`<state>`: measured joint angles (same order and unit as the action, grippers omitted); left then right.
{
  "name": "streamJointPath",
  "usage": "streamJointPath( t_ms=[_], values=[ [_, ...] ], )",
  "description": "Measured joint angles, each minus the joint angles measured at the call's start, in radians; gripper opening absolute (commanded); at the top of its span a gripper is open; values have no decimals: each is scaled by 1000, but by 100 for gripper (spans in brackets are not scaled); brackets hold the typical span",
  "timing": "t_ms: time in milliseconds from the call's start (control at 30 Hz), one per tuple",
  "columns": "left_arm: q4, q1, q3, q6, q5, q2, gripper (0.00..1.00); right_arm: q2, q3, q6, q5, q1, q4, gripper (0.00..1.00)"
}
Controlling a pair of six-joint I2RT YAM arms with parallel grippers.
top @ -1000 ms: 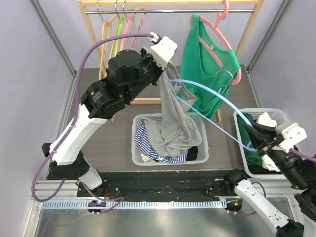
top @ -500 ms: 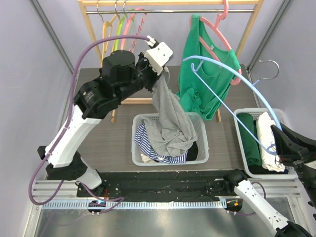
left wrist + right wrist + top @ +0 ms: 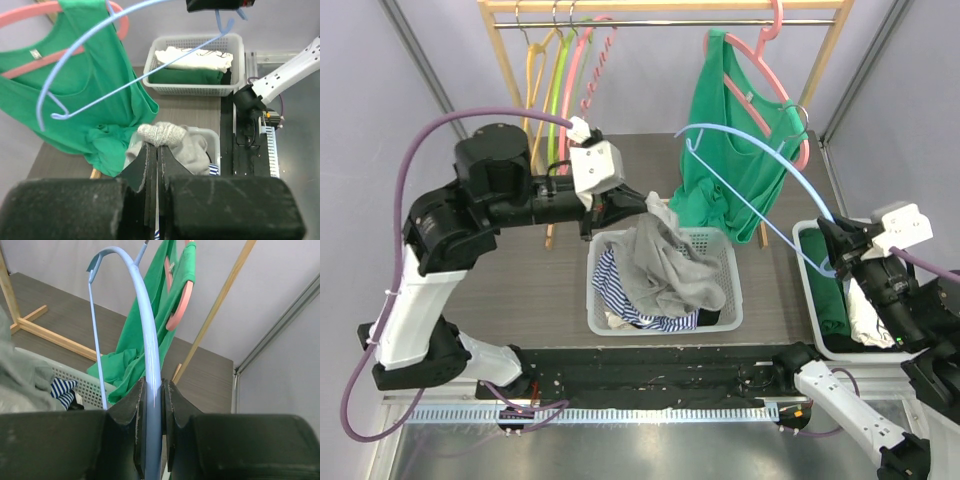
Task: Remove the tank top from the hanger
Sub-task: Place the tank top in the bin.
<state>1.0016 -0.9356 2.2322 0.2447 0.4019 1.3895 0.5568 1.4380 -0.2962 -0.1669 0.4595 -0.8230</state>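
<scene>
The grey tank top [image 3: 665, 265] droops from my left gripper [image 3: 638, 207] into the white basket [image 3: 732, 300]. That gripper is shut on a bunched fold of it [image 3: 162, 134], just above the basket's back rim. The light blue hanger [image 3: 147, 340] is bare and apart from the grey cloth. My right gripper [image 3: 830, 245] is shut on the hanger's arm, holding it in the air over the right side of the table. In the left wrist view the hanger [image 3: 140, 78] crosses in front of the green top.
A green tank top [image 3: 730, 150] hangs on a pink hanger from the wooden rack [image 3: 660, 8], close behind the blue hanger. Several spare hangers [image 3: 560, 80] hang at the rack's left. A second basket [image 3: 807, 300] at the right holds folded clothes. A striped garment [image 3: 620, 290] lies in the middle basket.
My left arm has swung level away from the rack, with the grey tank top still hanging from its gripper. The right gripper moved the blue hanger clear to the right, then brought it back left.
</scene>
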Motion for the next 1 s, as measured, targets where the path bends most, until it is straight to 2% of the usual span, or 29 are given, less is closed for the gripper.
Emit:
streamJointPath(
  t_ms=[133,433,633,700,733,833,1000],
  values=[
    [-11,-8,-163,8,-38,-11,0,23,0,11,9,0,26,1],
    [-101,-32,-573,100,-289,114,0,24,2,10,16,-2,63,1],
    [-108,-37,-751,138,-349,164,1,23,2,6,12,-2,87,1],
    [-103,-40,-800,151,-346,180,11,23,-4,4,6,-2,98,1],
    [-102,-40,-825,158,-340,187,36,22,-11,2,2,-2,107,1],
    [-96,-44,-877,182,-312,212,72,21,-35,-5,-4,-2,120,1],
    [-105,-53,-908,184,-268,246,74,25,-63,-10,-12,-2,122,1]
  ],
)
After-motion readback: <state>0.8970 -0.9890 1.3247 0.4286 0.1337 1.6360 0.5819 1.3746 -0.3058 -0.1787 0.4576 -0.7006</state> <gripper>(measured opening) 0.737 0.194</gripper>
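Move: The left hand already holds the grey tank top high up, its lower part draped into the bin, whose middle is some 45 cm below, 7 cm ahead and 4 cm to the right. The striped shirt in the bin lies about 43 cm below, 4 cm ahead and 5 cm left. Some 10 cm lower than this hand, the green tank top hangs 18 cm ahead and 16 cm right. From the right hand the bin is about 38 cm below, 7 cm ahead and 26 cm left. Down fast, about 40 cm, the left hand carries the pinched end of the grey tank top into the bin, swinging some 8 cm forward and then about half of that back; its fingers tip from pointing right to steeply down, roughly 60 degrees. Once low in the heap the fingers spread wide to release it. The right hand keeps its grip on the blue hanger, drifting 2 cm forward. ##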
